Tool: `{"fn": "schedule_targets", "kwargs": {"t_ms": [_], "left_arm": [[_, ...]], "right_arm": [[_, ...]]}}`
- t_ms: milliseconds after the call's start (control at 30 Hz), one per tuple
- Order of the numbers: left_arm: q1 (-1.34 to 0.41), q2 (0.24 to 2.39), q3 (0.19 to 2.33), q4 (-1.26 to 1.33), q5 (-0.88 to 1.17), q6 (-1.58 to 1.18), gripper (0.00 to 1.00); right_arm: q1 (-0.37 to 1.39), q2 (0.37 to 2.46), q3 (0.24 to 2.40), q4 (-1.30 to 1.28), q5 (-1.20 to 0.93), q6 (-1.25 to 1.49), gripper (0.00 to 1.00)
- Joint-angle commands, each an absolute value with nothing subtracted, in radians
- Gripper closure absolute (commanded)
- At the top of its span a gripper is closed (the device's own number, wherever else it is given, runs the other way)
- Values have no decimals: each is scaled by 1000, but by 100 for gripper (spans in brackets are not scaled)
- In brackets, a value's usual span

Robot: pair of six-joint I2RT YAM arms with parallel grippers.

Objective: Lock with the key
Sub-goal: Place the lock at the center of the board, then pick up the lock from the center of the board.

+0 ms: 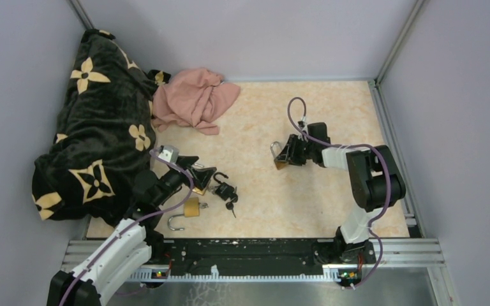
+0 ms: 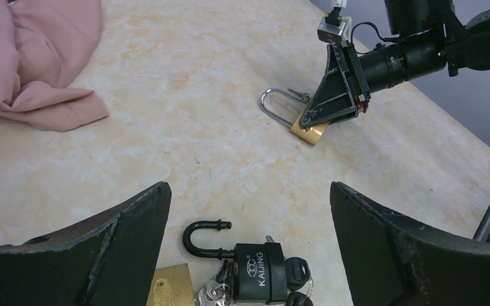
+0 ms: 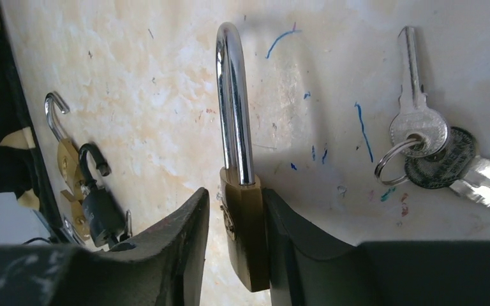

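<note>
A brass padlock (image 3: 245, 236) with a steel shackle stands on edge between the fingers of my right gripper (image 3: 236, 194). It leans on the right finger, and a gap shows at the left finger, so the jaws are open. Its silver keys (image 3: 419, 131) lie on a ring just beside it. My left gripper (image 2: 249, 188) hangs wide open over a black padlock (image 2: 258, 274) whose shackle is open, with black-headed keys beside its body. In the top view the right gripper (image 1: 288, 153) and brass padlock (image 1: 281, 160) are mid-table, and the left gripper (image 1: 201, 172) is lower left.
A second brass padlock (image 1: 188, 209) with an open shackle lies near the front edge, next to the black padlock (image 1: 225, 189). A pink cloth (image 1: 194, 99) and a black flowered blanket (image 1: 96, 121) fill the back left. Grey walls enclose the table.
</note>
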State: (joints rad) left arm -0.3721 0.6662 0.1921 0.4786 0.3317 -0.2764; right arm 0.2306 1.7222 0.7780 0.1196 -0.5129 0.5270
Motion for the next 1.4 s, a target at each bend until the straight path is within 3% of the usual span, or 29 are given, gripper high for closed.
{"fn": "schedule_targets", "kwargs": {"t_ms": [0,233,400,567,600,700,933,1367], "left_arm": [[-363,648,179,494,330,-282,1],[-359,639,175,507,342,-282,1],[-354,634,169,514,345,-288,1],[-349,625,166,518,347,-293,1],[-345,622,166,518,344,-294,1],[-338,616,163,517,338,-303,1],[-304,595,158,512,317,-325,1],[-239,578,153,473,223,-340,1]], "right_arm": [[221,1685,833,40,-394,481,60],[233,1615,905,-147,-253,380,43],[282,1535,981,-298,-68,294,22],[434,1510,1072,-371,80,133,16],[477,1512,1084,-367,79,92,8],[610,1523,1097,-321,21,9,2],[836,1581,1056,-126,-203,-144,2],[979,1775,1097,-11,-239,-161,3]]}}
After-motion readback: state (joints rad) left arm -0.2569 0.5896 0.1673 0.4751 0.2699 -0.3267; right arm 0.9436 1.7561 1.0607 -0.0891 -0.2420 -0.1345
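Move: Some 17 cm to the right hand's left and 10 cm back lies the open black padlock, about 1 cm lower. The long-shackle brass lock just set down is still between its loosening fingers; its keys lie about 5 cm to the right and 3 cm ahead. Beyond the black padlock, one brass lock lies 25 cm left and 8 cm back, another 27 cm left and 14 cm back. From the left hand, the black padlock lies 4 cm right, level ahead, some 17 cm below. Opening wide and leaving the long-shackle lock, the right hand first backs about 5 cm to the right while lifting. It then swings up and over to the left and back, rolling some 65 degrees about its own pointing line, and sinks open over the black padlock, without closing on it. Late on, the left hand eases about 4 cm left, turning slightly counter-clockwise, still open. ##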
